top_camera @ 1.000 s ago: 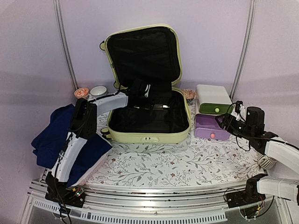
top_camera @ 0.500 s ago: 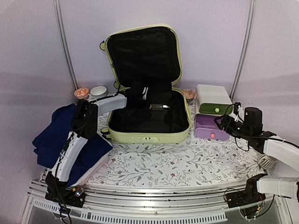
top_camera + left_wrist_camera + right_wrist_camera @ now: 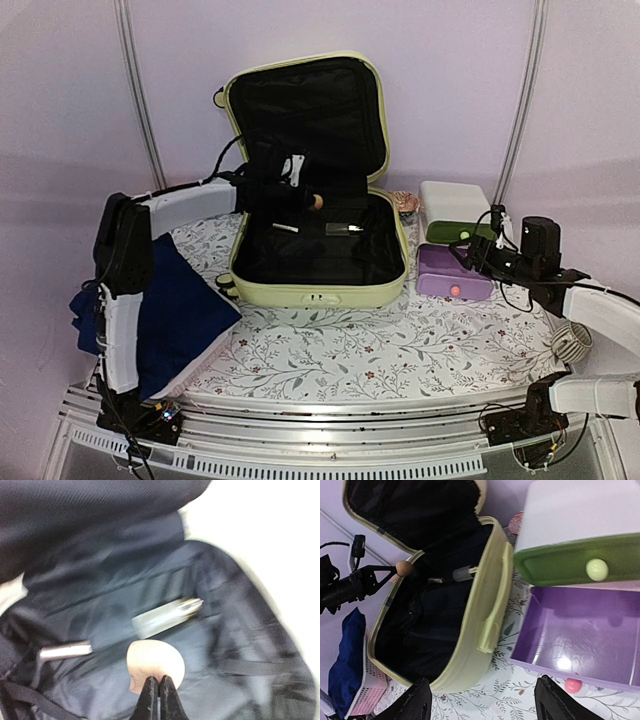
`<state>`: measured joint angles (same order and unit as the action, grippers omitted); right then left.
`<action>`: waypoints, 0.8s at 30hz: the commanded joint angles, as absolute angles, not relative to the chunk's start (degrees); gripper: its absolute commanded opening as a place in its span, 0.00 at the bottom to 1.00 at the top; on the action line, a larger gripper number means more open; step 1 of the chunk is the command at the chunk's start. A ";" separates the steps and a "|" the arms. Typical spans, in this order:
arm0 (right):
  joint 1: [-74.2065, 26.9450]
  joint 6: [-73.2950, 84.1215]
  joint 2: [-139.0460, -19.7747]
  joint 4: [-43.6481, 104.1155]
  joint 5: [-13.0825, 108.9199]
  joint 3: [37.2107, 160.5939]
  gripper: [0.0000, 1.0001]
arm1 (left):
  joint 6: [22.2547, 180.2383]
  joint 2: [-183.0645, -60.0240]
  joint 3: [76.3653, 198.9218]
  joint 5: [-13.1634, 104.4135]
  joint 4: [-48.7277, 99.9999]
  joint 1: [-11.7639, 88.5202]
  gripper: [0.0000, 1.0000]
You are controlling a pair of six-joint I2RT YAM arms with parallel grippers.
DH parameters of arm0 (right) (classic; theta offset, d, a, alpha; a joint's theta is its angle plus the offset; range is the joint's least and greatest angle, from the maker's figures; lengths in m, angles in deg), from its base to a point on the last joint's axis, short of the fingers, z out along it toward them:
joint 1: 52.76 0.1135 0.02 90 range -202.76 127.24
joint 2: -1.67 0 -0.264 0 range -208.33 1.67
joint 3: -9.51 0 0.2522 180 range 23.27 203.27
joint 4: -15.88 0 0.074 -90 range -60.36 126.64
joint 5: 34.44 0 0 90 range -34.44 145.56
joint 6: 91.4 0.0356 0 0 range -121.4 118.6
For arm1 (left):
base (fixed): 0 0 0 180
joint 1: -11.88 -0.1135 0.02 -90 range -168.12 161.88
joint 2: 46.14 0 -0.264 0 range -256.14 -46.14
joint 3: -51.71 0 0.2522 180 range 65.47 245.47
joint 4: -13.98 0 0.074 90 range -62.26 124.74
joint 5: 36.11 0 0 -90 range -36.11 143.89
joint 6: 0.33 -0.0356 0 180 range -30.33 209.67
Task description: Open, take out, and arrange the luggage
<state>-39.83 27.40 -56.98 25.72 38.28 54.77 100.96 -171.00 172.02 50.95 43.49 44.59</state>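
Note:
The luggage [image 3: 312,290] is a pale yellow-green suitcase lying open, lid upright against the back wall, black lining [image 3: 235,630] showing. My left gripper [image 3: 303,200] hovers above its open base, shut on a small round tan object [image 3: 316,201], which fills the middle of the left wrist view [image 3: 155,662] just beyond the gripper [image 3: 159,681]. A clear tube [image 3: 165,616] and a silver piece [image 3: 65,651] lie on the lining below. My right gripper [image 3: 478,256] is open and holds nothing, near the purple drawer.
A white box with a green drawer [image 3: 455,208] stands right of the suitcase, its purple drawer [image 3: 450,272] pulled out. Blue cloth [image 3: 170,300] lies over a white basket [image 3: 362,690] at the left. A small patterned dish [image 3: 405,201] sits behind the suitcase.
My left gripper closed on the round tan object and lifted it up over the suitcase base; the left elbow swung left. The right arm shifted only slightly.

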 commanded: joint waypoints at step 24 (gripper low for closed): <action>-20.98 -25.24 -59.63 12.31 22.64 64.08 0.97 | 111.03 -151.83 160.40 1.22 30.65 58.02 0.00</action>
<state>-21.62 -16.47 -58.12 14.55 21.41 61.07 111.36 -152.90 161.57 2.38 32.47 57.29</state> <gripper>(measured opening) 0.984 0.008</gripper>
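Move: The left hand already holds the beige sponge over the suitcase; the waiting right gripper is about 29 cm to its right, 18 cm back, at much the same height. Some 13 cm below the left hand, a clear bottle lies 7 cm ahead and 5 cm right, a white stick 7 cm ahead and 6 cm left. From the right hand, the sponge is 29 cm left and 18 cm ahead, the purple drawer 11 cm ahead, 1 cm left and 13 cm below. Still pinching the beige sponge, the left hand draws it back about 25 cm, lifting it and carrying it right over the suitcase towards the right gripper, while turning clockwise some 50 degrees. The right hand comes to meet it, about 14 cm left, rising and then easing back, swinging counter-clockwise and tipping its fingers up as they spread fully. ##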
